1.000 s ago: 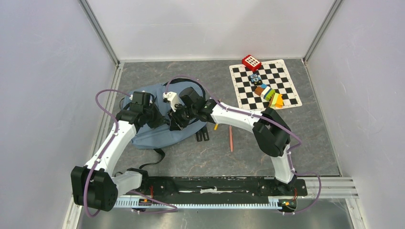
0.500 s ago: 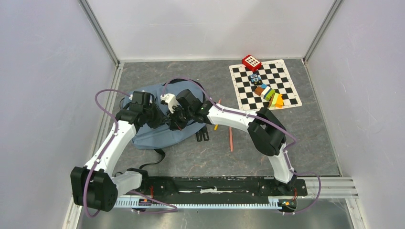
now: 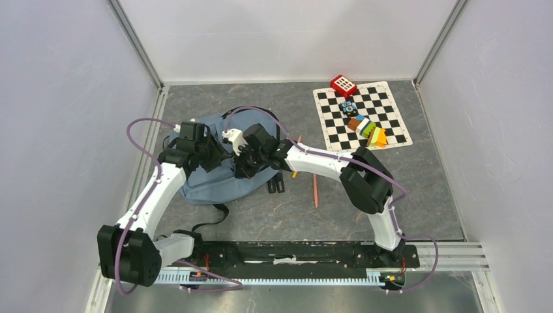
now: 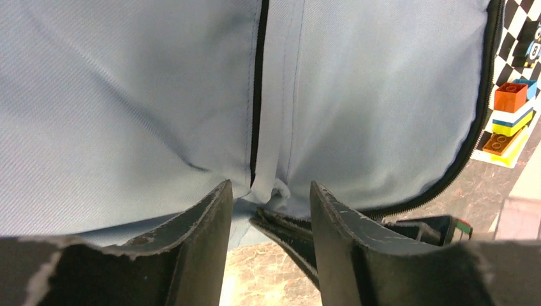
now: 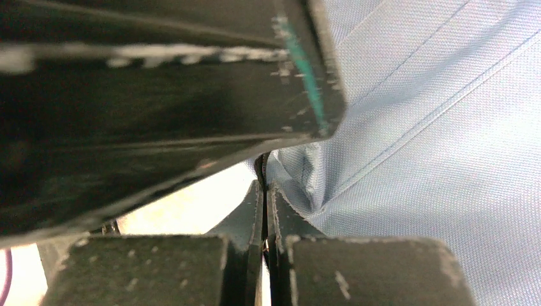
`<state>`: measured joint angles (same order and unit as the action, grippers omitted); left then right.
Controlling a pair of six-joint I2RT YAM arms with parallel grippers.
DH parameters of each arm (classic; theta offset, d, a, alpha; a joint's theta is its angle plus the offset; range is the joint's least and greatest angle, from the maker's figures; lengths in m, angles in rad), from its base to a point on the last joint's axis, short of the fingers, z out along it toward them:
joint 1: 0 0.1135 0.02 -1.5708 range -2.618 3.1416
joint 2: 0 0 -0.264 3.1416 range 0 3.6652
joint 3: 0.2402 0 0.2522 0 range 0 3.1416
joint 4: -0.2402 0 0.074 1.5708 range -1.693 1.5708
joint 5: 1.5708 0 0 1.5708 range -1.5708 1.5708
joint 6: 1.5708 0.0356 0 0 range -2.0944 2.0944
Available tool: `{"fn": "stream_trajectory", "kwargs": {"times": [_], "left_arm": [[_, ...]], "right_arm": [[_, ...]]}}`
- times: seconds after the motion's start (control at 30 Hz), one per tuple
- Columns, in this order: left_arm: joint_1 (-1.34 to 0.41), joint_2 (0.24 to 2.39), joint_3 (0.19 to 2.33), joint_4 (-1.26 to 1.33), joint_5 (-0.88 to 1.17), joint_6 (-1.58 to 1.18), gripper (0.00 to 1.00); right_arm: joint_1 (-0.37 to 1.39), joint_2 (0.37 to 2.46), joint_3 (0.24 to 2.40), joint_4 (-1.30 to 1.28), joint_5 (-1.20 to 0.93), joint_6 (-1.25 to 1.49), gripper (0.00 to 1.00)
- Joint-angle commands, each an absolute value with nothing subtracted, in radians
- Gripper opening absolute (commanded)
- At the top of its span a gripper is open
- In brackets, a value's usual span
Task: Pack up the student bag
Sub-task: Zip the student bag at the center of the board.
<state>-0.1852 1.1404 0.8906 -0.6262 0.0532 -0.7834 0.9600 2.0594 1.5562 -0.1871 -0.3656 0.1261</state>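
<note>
The student bag (image 3: 210, 180), soft blue-grey with black zippers, lies on the grey floor left of centre. Both grippers meet over its middle. My left gripper (image 3: 220, 156) stands open; in the left wrist view its fingers (image 4: 210, 210) straddle a bunched fold of bag fabric (image 4: 275, 191) by a black zipper (image 4: 257, 95) without pressing it. My right gripper (image 3: 243, 164) is shut, its fingertips (image 5: 263, 191) pinching a thin black zipper pull by the bag's fabric (image 5: 415, 159). These shut fingers show as a dark wedge between the left jaws. The bag's inside is hidden.
A checkerboard mat (image 3: 362, 116) lies at the back right with a red block (image 3: 343, 85) and stacked coloured bricks (image 3: 368, 130) on it. An orange pencil (image 3: 315, 189) lies right of the bag, near the black strap ends (image 3: 277, 185). Walls close in on three sides.
The left gripper has opened and let go of the bag's fold. The right gripper has shut on the zipper pull and lowered slightly.
</note>
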Motion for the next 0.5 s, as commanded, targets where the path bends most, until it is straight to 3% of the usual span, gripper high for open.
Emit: {"fn": "stream_trajectory", "kwargs": {"times": [0.0,0.23,0.27,0.4,0.47], "left_arm": [[-0.181,1.187,0.910,-0.527,0.016,-0.764,0.50],[-0.181,1.265,0.910,-0.445,0.034,-0.758,0.48],[-0.181,1.275,0.914,-0.445,0.034,-0.752,0.43],[-0.180,1.275,0.919,-0.474,-0.025,-0.719,0.06],[-0.176,1.261,0.920,-0.506,-0.076,-0.702,0.02]], "right_arm": [[0.959,1.986,1.541,-0.124,-0.376,0.126,0.00],[0.959,1.976,1.528,-0.100,-0.387,0.139,0.00],[0.959,1.974,1.526,-0.100,-0.387,0.140,0.00],[0.959,1.933,1.494,-0.113,-0.306,0.130,0.00],[0.960,1.876,1.445,-0.116,-0.196,0.109,0.00]]}}
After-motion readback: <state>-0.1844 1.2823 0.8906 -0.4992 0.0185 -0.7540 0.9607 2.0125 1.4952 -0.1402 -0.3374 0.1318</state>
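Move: The left hand's spot on the student bag's zip seam is about 3 cm ahead and 3 cm below it. The zip pull is some 3 cm back from that hand, 4 cm right and 4 cm lower; the black buckles lie about 16 cm right, 7 cm back and 9 cm below. The right hand already pinches the zip pull between its fingertips, with that seam spot about 6 cm ahead and 4 cm left. Left hand reaches about 4 cm forward-down, shutting on the zip seam; the right keeps pinching the zip pull. ##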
